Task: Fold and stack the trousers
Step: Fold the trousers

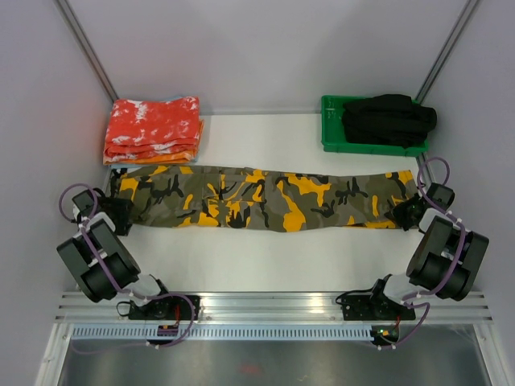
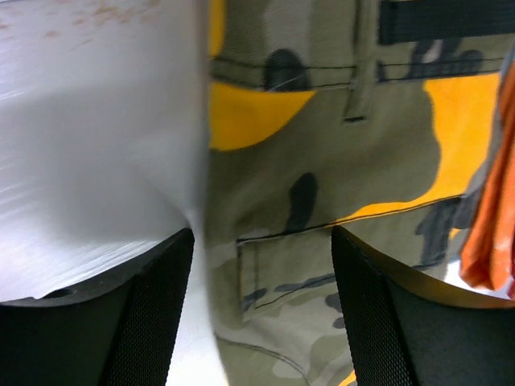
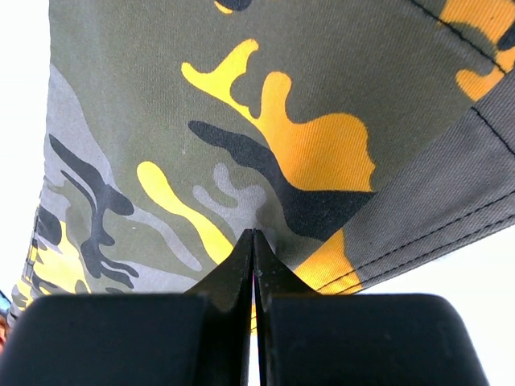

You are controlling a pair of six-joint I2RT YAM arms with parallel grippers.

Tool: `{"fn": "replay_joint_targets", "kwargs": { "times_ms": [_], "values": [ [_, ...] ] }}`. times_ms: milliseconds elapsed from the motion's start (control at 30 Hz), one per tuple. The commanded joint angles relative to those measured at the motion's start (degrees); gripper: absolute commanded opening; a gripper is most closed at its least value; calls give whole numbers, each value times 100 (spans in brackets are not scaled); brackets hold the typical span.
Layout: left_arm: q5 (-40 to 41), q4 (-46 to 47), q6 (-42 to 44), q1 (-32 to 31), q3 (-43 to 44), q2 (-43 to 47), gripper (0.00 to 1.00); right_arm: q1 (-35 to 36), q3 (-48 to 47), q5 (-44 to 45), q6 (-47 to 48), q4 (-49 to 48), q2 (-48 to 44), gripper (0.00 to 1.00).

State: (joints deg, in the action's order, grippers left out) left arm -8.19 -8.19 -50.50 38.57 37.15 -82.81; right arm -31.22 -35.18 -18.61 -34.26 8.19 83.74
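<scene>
The camouflage trousers lie stretched out flat across the table, waist to the left and leg hems to the right. My left gripper sits at the waist end. In the left wrist view its black fingers stand wide apart, open, over the waistband and pocket cloth without pinching it. My right gripper is at the hem end. In the right wrist view its jaws are pressed together on the edge of the trouser leg, a sliver of cloth showing between them.
A stack of red-orange speckled folded cloths lies at the back left, touching the waist end; its edge shows in the left wrist view. A green tray at the back right holds a black garment. Walls close in both sides.
</scene>
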Motion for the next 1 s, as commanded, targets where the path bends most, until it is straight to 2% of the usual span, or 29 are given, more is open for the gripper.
{"fn": "replay_joint_targets", "kwargs": {
  "times_ms": [0,67,133,233,367,533,767,867,967],
  "values": [
    [-245,554,31,19,74,-245,75,20,-243,-2,-11,-37,28,0],
    [-201,599,93,28,82,-271,69,20,-270,24,-2,7,19,0],
    [-140,616,111,28,109,-271,58,20,-279,68,-2,25,28,0],
    [-148,581,128,28,135,-324,26,20,-288,94,-28,34,80,0],
    [-148,476,181,19,144,-368,2,20,-279,147,-72,78,125,0],
    [-8,-207,242,19,170,-9,2,20,-183,314,-177,87,63,0],
    [1045,-1596,348,28,258,1380,2,20,19,1007,-353,446,-349,0],
    [1039,-1826,462,28,337,1574,2,-24,204,1167,-301,509,-613,0],
    [881,-1915,620,28,337,1592,2,-77,240,886,-204,535,-763,0]
  ]
}}
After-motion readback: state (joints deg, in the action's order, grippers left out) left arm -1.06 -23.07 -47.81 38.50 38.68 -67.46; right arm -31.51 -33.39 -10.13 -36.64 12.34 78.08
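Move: The left hand, open and low, straddles the trousers' near edge, which lies right at its fingers, about 1 cm below. The waist end is roughly 7 cm to its left and 10 cm farther out; the red and orange cloth stack stands some 33 cm ahead and 10 cm right. The right hand, shut, is low over the other end: near edge about 2 cm back, leg hem some 6 cm right and 7 cm ahead, green tray about 34 cm ahead and 9 cm left. The left fingers pinch the near edge of the trousers: a nudge of 1 cm forward, closing as they sink slightly, then, holding the cloth, the hand lifts about 5 cm and draws back towards the robot nearly as far. The right hand, still shut, stays put at first, then slides its fingertips back and right across the leg about 2.5 cm to the near edge. ##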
